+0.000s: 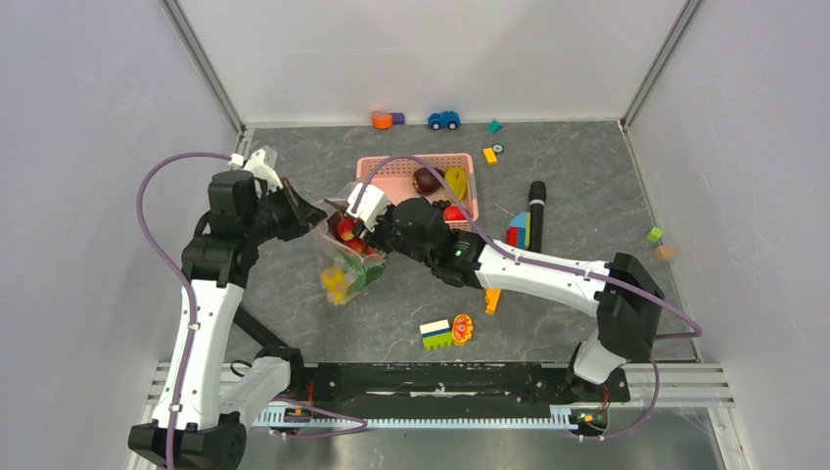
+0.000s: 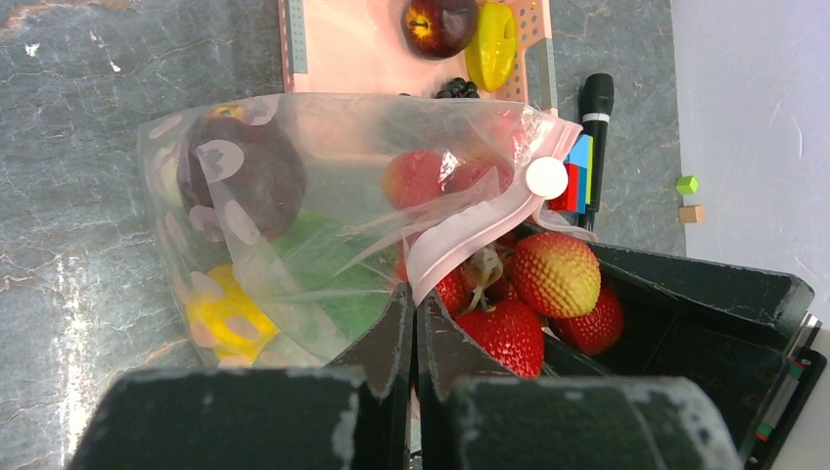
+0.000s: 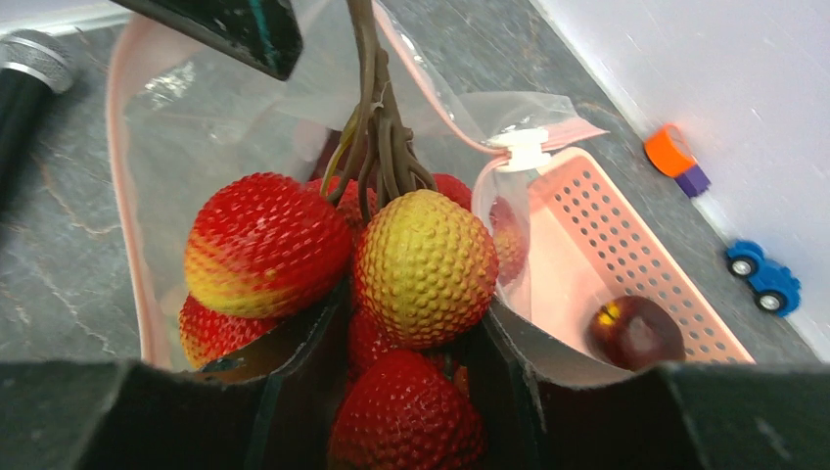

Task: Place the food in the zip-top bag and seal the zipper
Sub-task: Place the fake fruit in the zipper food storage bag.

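Note:
The clear zip-top bag (image 1: 343,266) hangs lifted above the table. My left gripper (image 2: 416,299) is shut on its pink zipper strip (image 2: 460,245), near the white slider (image 2: 546,177). My right gripper (image 3: 411,323) is shut on a bunch of red lychees (image 3: 421,264) and holds it at the open bag mouth (image 3: 132,215). The bag holds a dark round fruit (image 2: 245,171), green bok choy (image 2: 333,284) and a yellow piece (image 2: 225,318). A dark red apple (image 2: 440,22), yellow pepper (image 2: 491,44) and dark berries (image 2: 455,88) lie in the pink basket (image 1: 391,168).
A black microphone (image 1: 537,211) lies right of the basket, beside coloured blocks (image 1: 517,233). More blocks (image 1: 437,334) and an orange wedge (image 1: 491,299) lie near the front. A blue toy car (image 1: 443,119) and small pieces sit along the back wall.

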You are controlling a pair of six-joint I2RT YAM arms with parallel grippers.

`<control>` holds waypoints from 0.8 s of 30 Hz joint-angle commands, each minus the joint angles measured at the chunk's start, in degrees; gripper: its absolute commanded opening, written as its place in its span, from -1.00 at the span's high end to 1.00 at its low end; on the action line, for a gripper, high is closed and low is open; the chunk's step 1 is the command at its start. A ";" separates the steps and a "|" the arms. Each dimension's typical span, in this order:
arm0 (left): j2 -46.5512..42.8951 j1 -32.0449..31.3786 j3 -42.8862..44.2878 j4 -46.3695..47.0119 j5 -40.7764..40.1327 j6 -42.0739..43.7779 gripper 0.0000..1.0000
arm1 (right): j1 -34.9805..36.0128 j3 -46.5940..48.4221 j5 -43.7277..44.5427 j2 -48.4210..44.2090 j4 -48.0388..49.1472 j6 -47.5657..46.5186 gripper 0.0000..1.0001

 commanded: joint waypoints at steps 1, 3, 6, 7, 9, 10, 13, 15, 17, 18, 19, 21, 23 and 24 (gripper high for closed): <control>-1.03 0.34 0.13 2.79 0.06 -0.46 0.96 | -0.01 3.24 8.53 0.66 -5.94 -2.41 0.91; -1.04 0.30 0.05 2.81 -0.32 -0.55 0.96 | 0.07 1.83 4.15 -0.33 -5.58 -5.12 0.93; -0.77 0.34 0.05 2.74 -0.19 -0.67 0.96 | 0.24 -1.44 -3.80 -2.91 -3.69 -9.39 0.93; -0.68 0.30 0.03 2.84 -0.16 -0.72 0.96 | 0.32 -2.12 -5.17 -3.78 -3.19 -10.44 0.92; -0.61 0.34 0.05 2.79 0.08 -0.64 0.96 | 0.40 -1.72 -5.72 -4.33 -3.97 -11.18 0.85; -0.54 0.32 0.05 2.89 0.42 -0.64 0.96 | 0.43 -0.89 -5.11 -4.13 -4.59 -10.88 0.77; -0.63 0.34 -0.03 3.15 1.29 -0.45 0.96 | 0.40 1.26 -2.91 -3.45 -5.41 -9.21 0.21; -0.63 0.34 0.04 3.18 1.60 -0.39 0.96 | 0.43 2.36 -2.48 -3.12 -5.68 -8.10 -0.21; -0.63 0.32 -0.03 3.20 1.78 -0.40 0.96 | 0.43 3.38 -2.47 -3.31 -5.93 -7.28 -0.41; -0.64 0.34 -0.03 3.24 1.83 -0.43 0.96 | 0.44 3.92 -2.41 -3.45 -6.07 -6.77 -0.48; -0.65 0.34 -0.04 3.17 1.86 -0.50 0.96 | 0.47 4.27 -2.40 -3.78 -6.12 -6.34 -0.54; -0.68 0.32 -0.03 3.24 2.04 -0.49 0.96 | 0.43 4.97 -2.33 -4.67 -6.21 -5.55 -0.69; -0.78 0.34 -0.03 3.28 2.20 -0.46 0.96 | 0.42 5.38 -2.05 -5.72 -6.12 -4.57 -0.83; -0.76 0.34 -0.05 3.18 2.07 -0.48 0.96 | 0.40 5.55 -1.95 -6.42 -6.12 -4.16 -0.87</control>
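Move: The bag's body hangs with its middle about 10 cm below the right hand, 3 cm to its left and 2 cm nearer the base; the red fruit bunch sits in its fingers, about 2 cm left and 2 cm below the hand point. The yellow fruit at the bag's bottom is roughly 20 cm below, 6 cm left and 3 cm back. The pink basket stands some 15 cm ahead, 11 cm right and 21 cm lower. From the left hand, the bag's middle lies some 13 cm below, 3 cm right and 5 cm back. The right fingers still hold the red fruit bunch in the bag's open mouth; the hand presses on down and draws back about 1.5 cm each, tilting slightly, then opens the fingers from half to nearly wide, letting go of the bunch, and rises about 2.5 cm. The left fingers stay shut on the bag's rim, all but still. ##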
